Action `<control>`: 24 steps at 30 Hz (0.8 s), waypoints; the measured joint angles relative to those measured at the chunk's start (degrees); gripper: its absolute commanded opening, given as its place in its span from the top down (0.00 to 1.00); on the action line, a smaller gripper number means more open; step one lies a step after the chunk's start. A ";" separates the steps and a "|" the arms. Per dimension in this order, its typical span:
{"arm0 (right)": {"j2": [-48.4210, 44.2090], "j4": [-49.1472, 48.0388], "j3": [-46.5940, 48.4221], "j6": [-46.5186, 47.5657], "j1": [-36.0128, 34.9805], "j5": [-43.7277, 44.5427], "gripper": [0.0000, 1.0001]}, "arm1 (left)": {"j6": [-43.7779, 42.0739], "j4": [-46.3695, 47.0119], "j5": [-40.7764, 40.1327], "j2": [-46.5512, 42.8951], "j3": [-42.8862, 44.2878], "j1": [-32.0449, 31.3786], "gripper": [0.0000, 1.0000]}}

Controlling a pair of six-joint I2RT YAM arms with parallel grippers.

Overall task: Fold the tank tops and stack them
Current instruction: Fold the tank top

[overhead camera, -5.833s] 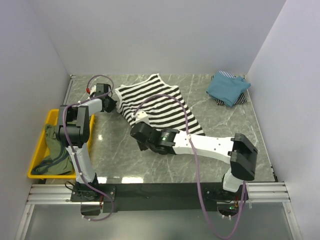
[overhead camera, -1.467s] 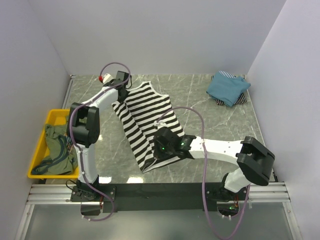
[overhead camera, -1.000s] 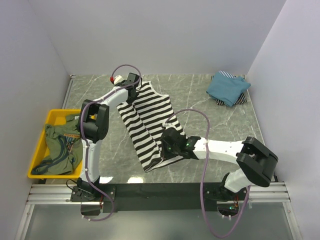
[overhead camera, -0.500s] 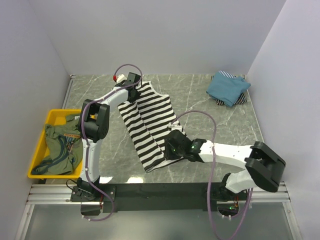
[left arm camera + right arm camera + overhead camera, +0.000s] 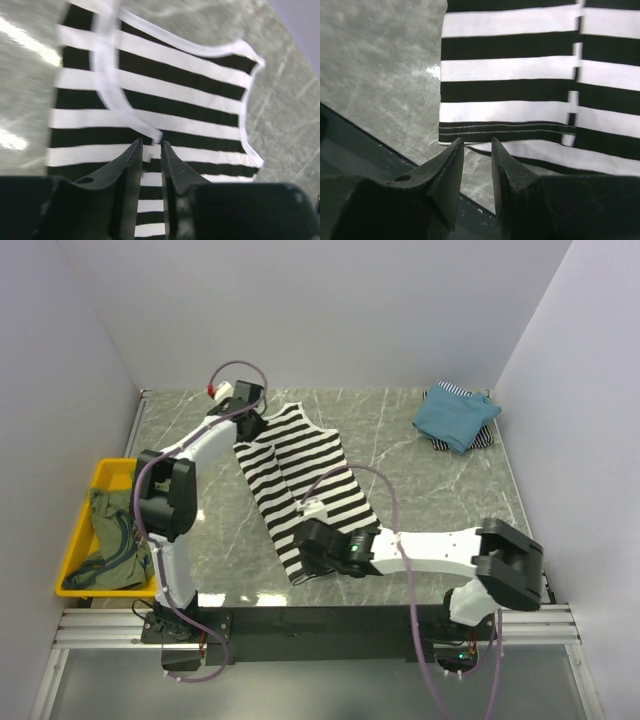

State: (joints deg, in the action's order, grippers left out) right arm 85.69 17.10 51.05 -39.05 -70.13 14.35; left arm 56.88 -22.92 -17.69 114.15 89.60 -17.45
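The black-and-white striped tank top (image 5: 300,480) lies folded lengthwise on the table, running from far left to near centre. My left gripper (image 5: 252,420) hovers at its strap end, open. In the left wrist view the white strap trim (image 5: 112,95) ends right at that gripper (image 5: 150,144). My right gripper (image 5: 308,552) is open at the hem. In the right wrist view the striped hem (image 5: 510,130) lies just past that gripper (image 5: 477,141), with bare table between the fingers. A teal-blue top (image 5: 455,418) rests on a pinstriped one (image 5: 447,390) at the back right.
A yellow bin (image 5: 75,540) at the left table edge holds an olive-green top (image 5: 110,530). White walls close in the table on three sides. The table's dark front rail (image 5: 350,155) is right below the right gripper.
Both grippers have opened and let go of the striped top, which now lies flat. The right gripper has pulled back toward the near edge, just off the hem. The left gripper has risen slightly.
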 measured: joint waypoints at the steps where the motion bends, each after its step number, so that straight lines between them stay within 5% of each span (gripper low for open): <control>1: 1.86 -0.02 0.85 0.22 -0.46 0.00 0.64 | -0.02 0.17 0.22 -0.85 -1.11 0.94 0.75; 8: 10.40 0.00 2.19 0.81 -1.62 0.28 0.75 | -0.90 2.03 1.79 2.49 -4.37 6.12 0.77; 24: 10.03 -2.93 0.92 0.09 -10.19 -6.82 0.88 | -4.31 0.74 2.38 10.49 2.80 7.63 0.71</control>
State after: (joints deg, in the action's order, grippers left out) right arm 95.72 14.17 51.96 -38.96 -80.31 7.53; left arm 52.58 -22.17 -15.31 124.64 92.40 -9.82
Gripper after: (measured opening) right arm 0.124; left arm 0.269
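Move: From the left gripper, the tank top's left shoulder strap lies about 5 cm left, 3 cm ahead and 9 cm below. The right shoulder strap is some 13 cm ahead and 11 cm right; the top of the centre fold is 4 cm right, 1 cm ahead. From the right gripper, the hem's left corner is roughly 3 cm left, 2 cm back and 5 cm down. The front table edge is 8 cm straight back, the centre fold's hem end 6 cm right and 3 cm ahead. Bring the left gripper about 5 cm left, then sink it some 8 cm onto the left shoulder strap, easing slightly forward at the end, fingers kept partly open and tipped a little further down. Lower the right gripper beside the hem, then draw it back about 8 cm and a little left to the front table edge, turning counter-clockwise and nearly shutting its empty fingers. ##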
